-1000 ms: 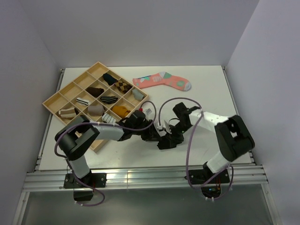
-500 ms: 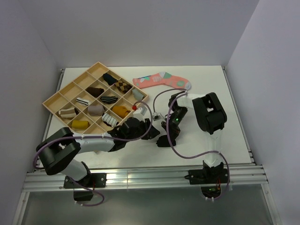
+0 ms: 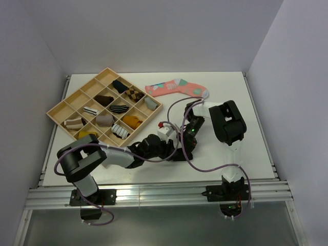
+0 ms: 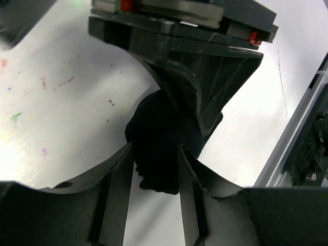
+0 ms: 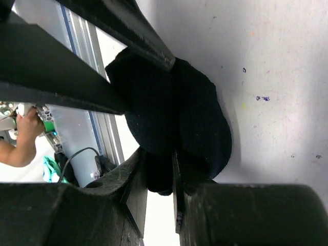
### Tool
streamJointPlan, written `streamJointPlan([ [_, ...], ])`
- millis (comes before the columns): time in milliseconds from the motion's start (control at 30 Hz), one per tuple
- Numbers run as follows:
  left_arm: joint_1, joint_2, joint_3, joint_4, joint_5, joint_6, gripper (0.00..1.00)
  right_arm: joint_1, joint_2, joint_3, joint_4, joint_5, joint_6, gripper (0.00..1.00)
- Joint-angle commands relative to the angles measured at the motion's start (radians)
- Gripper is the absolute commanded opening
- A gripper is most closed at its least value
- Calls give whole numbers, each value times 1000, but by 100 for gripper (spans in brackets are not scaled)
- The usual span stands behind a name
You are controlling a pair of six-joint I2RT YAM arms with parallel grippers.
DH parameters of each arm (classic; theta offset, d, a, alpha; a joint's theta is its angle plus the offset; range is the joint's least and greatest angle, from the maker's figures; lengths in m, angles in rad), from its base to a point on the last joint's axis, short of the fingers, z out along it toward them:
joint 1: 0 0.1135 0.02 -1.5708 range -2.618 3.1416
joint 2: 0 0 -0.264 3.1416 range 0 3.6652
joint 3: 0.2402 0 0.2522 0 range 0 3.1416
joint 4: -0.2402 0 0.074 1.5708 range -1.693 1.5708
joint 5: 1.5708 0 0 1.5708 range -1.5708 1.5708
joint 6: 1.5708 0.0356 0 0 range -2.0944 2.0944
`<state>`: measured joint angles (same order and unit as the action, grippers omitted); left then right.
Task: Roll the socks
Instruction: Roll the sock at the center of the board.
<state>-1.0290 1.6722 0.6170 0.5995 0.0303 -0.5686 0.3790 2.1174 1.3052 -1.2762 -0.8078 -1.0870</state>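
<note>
A black sock point(image 4: 160, 128) lies bunched in a roll on the white table near its front edge. My right gripper point(image 5: 159, 152) is shut on a fold of the black sock point(image 5: 177, 102), its fingers pinching the fabric close together. From the opposite side, my left gripper point(image 4: 155, 147) straddles the same roll. Its fingers stand apart, and a sliver of table shows between one finger and the cloth. In the top view the left gripper point(image 3: 170, 148) and the right gripper point(image 3: 186, 144) meet tip to tip, and the sock is mostly hidden under them.
A wooden compartment tray point(image 3: 56, 108) with several small sock bundles sits at the back left. A pink patterned sock point(image 3: 177, 88) lies flat at the back centre. The table's front rail point(image 3: 154, 192) runs in front of the grippers. A person's hand point(image 5: 20, 138) shows beyond that edge.
My left gripper has turned beside the right gripper. The right arm's elbow swung from the far right to above its gripper, which stayed on the sock.
</note>
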Motion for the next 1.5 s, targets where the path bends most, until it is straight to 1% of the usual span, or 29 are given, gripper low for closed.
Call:
streamJointPlan([
  [0,-9,18,41,92,52,58,44,-6,26,5,61,90,7,11],
  [200,-9,26,38,125,89,58,46,-6,29,0,71,98,24,11],
  [333,-9,60,73,92,132,70,47,-6,27,-6,72,101,30,11],
  [467,-9,95,82,88,149,64,47,-5,21,-7,80,101,41,12],
  [567,-8,113,92,59,134,53,44,-5,10,-14,95,101,56,12],
  [667,-9,135,109,17,117,44,28,-5,-20,-27,124,99,71,15],
  [700,-9,139,115,10,120,38,17,-5,-36,-44,152,99,79,20],
  [733,-9,152,122,-7,117,32,12,-5,-51,-55,169,99,93,22],
  [767,-9,158,127,-23,117,29,6,-3,-94,-70,193,104,105,27],
  [800,-9,161,130,-39,121,26,0,-3,-117,-101,246,105,117,30],
  [900,-9,167,127,-81,100,-4,0,-2,-220,-159,343,128,177,41],
  [933,-9,166,124,-86,92,-7,0,-3,-244,-171,356,134,194,42],
  [967,-9,156,119,-87,89,-13,0,-3,-285,-181,365,137,199,46],
  [1100,-8,147,107,-116,85,-31,0,-14,-370,-231,422,140,237,52],
  [1233,-6,144,98,-124,80,-42,0,-34,-427,-264,457,139,277,54],
  [1467,3,173,112,-152,105,-62,0,-149,-494,-267,407,59,225,55],
])
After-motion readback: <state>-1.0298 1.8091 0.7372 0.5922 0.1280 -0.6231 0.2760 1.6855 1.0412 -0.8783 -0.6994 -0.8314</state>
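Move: The black sock, already gripped by the right hand, lies as a bunched roll with its middle about 4 cm to the right of the open left hand, level with it and some 3 cm below. From the right hand, the sock's middle is about 3 cm left and 2 cm back, slightly lower. In the tray, the orange sock is roughly 19 cm left and 15 cm ahead of the left hand, the striped sock 24 cm left and 11 cm ahead. The black sock passes from one grip to the other: the left hand slides about 3 cm right and sinks 1 cm to it, pinching its folded part almost shut while the right hand keeps its hold. Then the right fingers open, let go and draw off some 5 cm forward, up and to the right, tilting up about 25 degrees. ##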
